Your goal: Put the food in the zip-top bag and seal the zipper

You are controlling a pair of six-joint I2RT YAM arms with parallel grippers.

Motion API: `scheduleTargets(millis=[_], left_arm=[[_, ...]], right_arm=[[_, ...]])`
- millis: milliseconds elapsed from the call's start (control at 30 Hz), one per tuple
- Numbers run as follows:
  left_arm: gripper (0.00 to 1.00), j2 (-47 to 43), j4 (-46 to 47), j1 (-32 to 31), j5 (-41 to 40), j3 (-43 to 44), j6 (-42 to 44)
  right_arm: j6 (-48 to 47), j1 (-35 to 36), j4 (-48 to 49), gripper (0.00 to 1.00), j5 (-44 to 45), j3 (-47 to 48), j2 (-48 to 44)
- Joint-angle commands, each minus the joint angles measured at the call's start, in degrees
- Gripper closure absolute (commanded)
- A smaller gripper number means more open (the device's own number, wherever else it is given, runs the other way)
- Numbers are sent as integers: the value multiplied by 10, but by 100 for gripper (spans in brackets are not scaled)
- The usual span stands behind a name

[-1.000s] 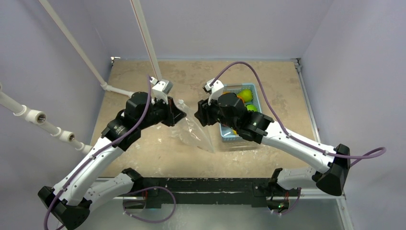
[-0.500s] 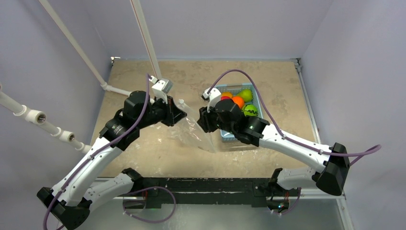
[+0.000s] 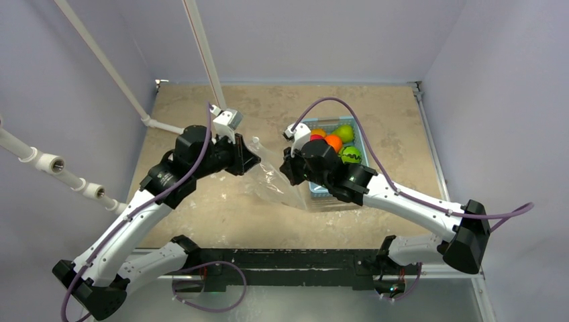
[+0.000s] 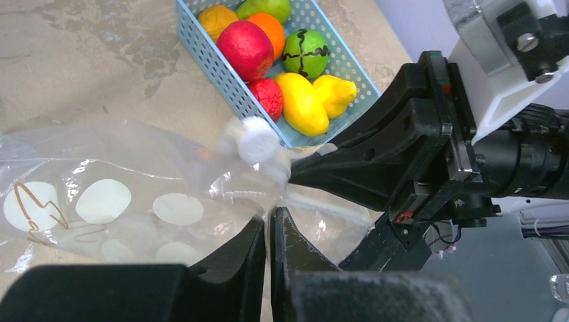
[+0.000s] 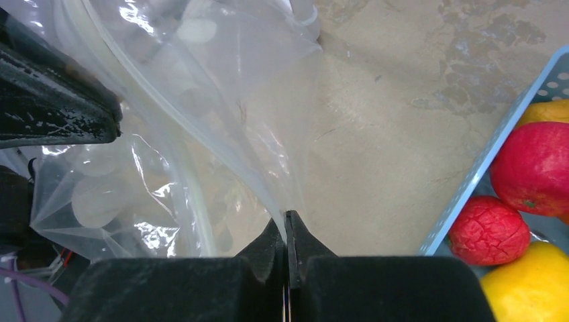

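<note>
The clear, white-dotted zip-top bag (image 3: 272, 182) hangs between both arms above the table. My left gripper (image 3: 256, 161) is shut on one side of its mouth, and film shows pinched between the fingertips (image 4: 268, 218). My right gripper (image 3: 286, 169) is shut on the opposite mouth edge (image 5: 286, 218), right on the pale zipper (image 5: 248, 181). The bag (image 5: 168, 100) looks empty. The food (image 3: 334, 142), red, orange, yellow and green toy fruits (image 4: 295, 67), lies in the light-blue basket (image 3: 321, 191) just right of the bag.
The basket's near wall (image 5: 463, 194) stands close to my right fingers. A white pipe frame (image 3: 208, 60) rises at the back left, with more pipe (image 3: 47, 164) along the left wall. Bare tan tabletop (image 3: 201, 208) lies under and in front of the bag.
My right gripper, open a second ago, has moved down and closed on its mouth edge. The left arm has held still.
</note>
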Motion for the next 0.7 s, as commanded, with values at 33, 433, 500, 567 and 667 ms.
scheduleTargets(millis=[33, 433, 500, 567, 667], left_arm=[[77, 6, -28, 4, -42, 36, 5], [23, 0, -68, 4, -95, 69, -49], [20, 2, -69, 4, -100, 66, -70], [20, 7, -65, 4, -100, 61, -92], [20, 15, -73, 4, -121, 56, -120]], right_arm=[[8, -1, 22, 100, 55, 36, 4], [51, 11, 2, 100, 151, 102, 80], [64, 15, 1, 100, 167, 115, 94], [78, 18, -1, 100, 180, 130, 107], [100, 20, -2, 100, 197, 149, 123]])
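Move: Both hands hold the zip-top bag by its mouth. Its middle hangs about 4 cm to the right, 3 cm back and 7 cm below the left hand, and about 4 cm to the left of the right hand, level with it fore and aft and 7 cm below. The basket of food stands some 15 cm to the right hand's right, 5 cm farther out and 16 cm down; in it the pomegranate lies about 10 cm right and 8 cm ahead of that hand, 15 cm down. Forward by about 5 cm goes the right hand, drifting left towards the end, turning some 15 degrees clockwise and keeping its pinch on one lip of the bag's mouth. Meanwhile the left fingers open wide and let go of the bag, that hand easing about 2 cm to its left, slightly forward, with a turn of some 10 degrees counter-clockwise. ##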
